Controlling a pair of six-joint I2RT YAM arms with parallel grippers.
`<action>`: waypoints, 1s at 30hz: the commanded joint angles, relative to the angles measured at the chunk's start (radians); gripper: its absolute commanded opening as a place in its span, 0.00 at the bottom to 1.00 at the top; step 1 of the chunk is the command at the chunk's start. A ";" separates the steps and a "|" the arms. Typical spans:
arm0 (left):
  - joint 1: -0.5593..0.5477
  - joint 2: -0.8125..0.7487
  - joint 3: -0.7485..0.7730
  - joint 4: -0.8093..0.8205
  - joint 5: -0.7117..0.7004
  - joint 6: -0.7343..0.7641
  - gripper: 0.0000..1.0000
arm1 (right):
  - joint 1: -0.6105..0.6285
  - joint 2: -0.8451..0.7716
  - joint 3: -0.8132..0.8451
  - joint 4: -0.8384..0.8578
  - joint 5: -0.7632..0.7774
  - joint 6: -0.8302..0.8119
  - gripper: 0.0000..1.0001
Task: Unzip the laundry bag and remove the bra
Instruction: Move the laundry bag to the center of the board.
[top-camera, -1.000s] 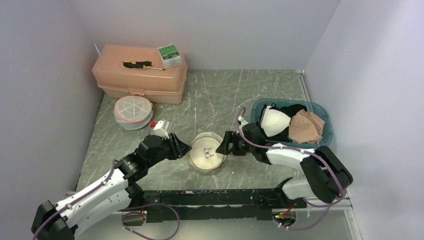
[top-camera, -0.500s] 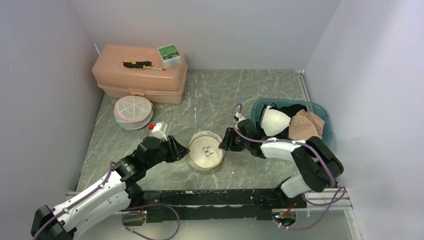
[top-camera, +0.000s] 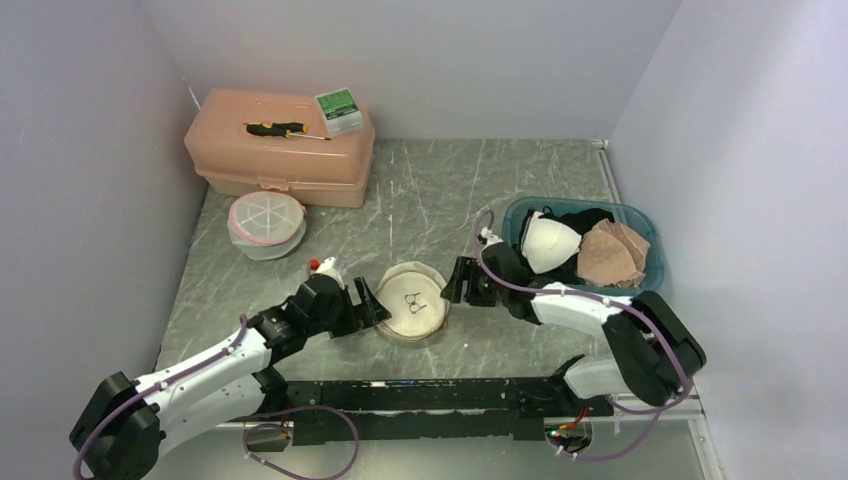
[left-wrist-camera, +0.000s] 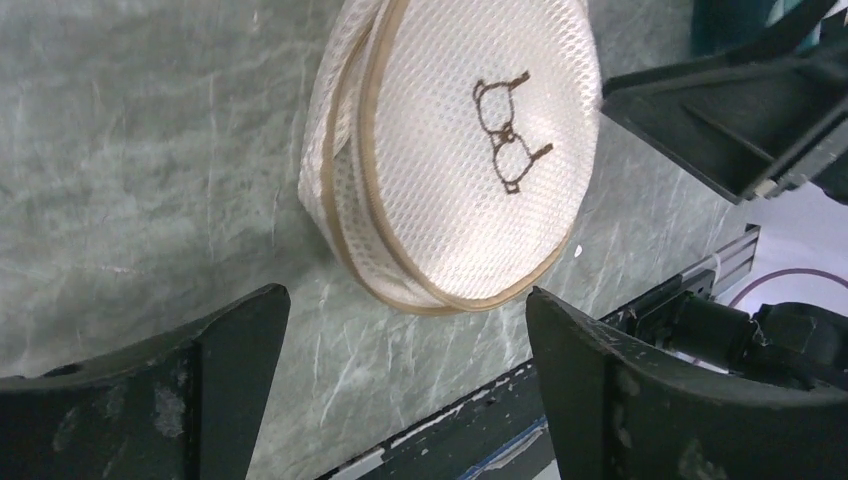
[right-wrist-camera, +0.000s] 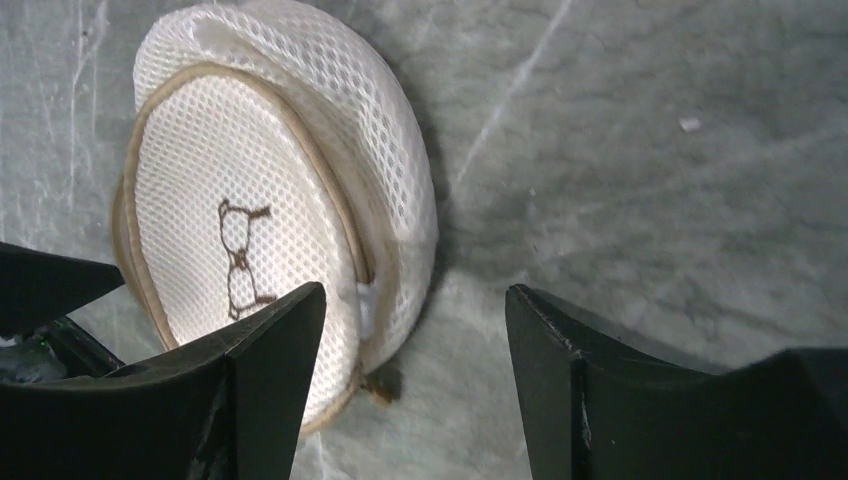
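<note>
The laundry bag (top-camera: 412, 302) is a round white mesh pouch with tan trim and a brown stitched outline, lying on the marble table and zipped shut. The bra is hidden inside it. My left gripper (top-camera: 371, 306) is at the bag's left edge, open wide; in the left wrist view the bag (left-wrist-camera: 460, 150) lies just beyond the left gripper (left-wrist-camera: 402, 300). My right gripper (top-camera: 456, 284) is open at the bag's right edge. In the right wrist view the bag (right-wrist-camera: 270, 220) is partly behind the left finger, and the brown zipper pull (right-wrist-camera: 380, 385) lies between the jaws of the right gripper (right-wrist-camera: 415, 292), untouched.
A teal basket (top-camera: 645, 222) with white, beige and black padded garments stands behind the right arm. A pink toolbox (top-camera: 280, 160) carrying a screwdriver and a small green box sits at the back left. A round lidded tub (top-camera: 266, 224) stands in front of it. Walls close in on three sides.
My left gripper has opened wide and moved down at the bag's left side. My right gripper narrowed, then spread again, staying at the bag's right edge.
</note>
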 joint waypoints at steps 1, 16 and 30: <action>0.003 -0.032 -0.051 0.048 0.017 -0.128 0.94 | -0.003 -0.126 -0.024 -0.119 0.046 -0.015 0.71; 0.002 0.349 0.098 0.112 -0.039 -0.103 0.55 | -0.004 -0.449 -0.058 -0.265 0.036 -0.022 0.72; 0.016 0.219 0.075 -0.052 -0.261 -0.169 0.03 | -0.003 -0.485 -0.055 -0.263 0.019 -0.040 0.72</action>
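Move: The laundry bag's middle lies about 8 cm to the left hand's right, 5 cm ahead and some 5 cm below; the pink-rimmed mesh bag stands roughly 20 cm ahead and 20 cm left of that hand. From the right hand, the laundry bag is about 9 cm left, 1 cm back and a couple of centimetres lower, with the teal basket some 25 cm right, 11 cm ahead and about level in height. The left hand pinches the laundry bag's left zip edge: it sinks about 4.5 cm, easing back slightly and then forward some 3 cm, tips down about 10 degrees and closes its wide-open fingers nearly shut, finally drawing left about 2 cm. The right hand, fingers still open, rises some 6 cm off the bag's right side, backing off and right about 3 cm each. ##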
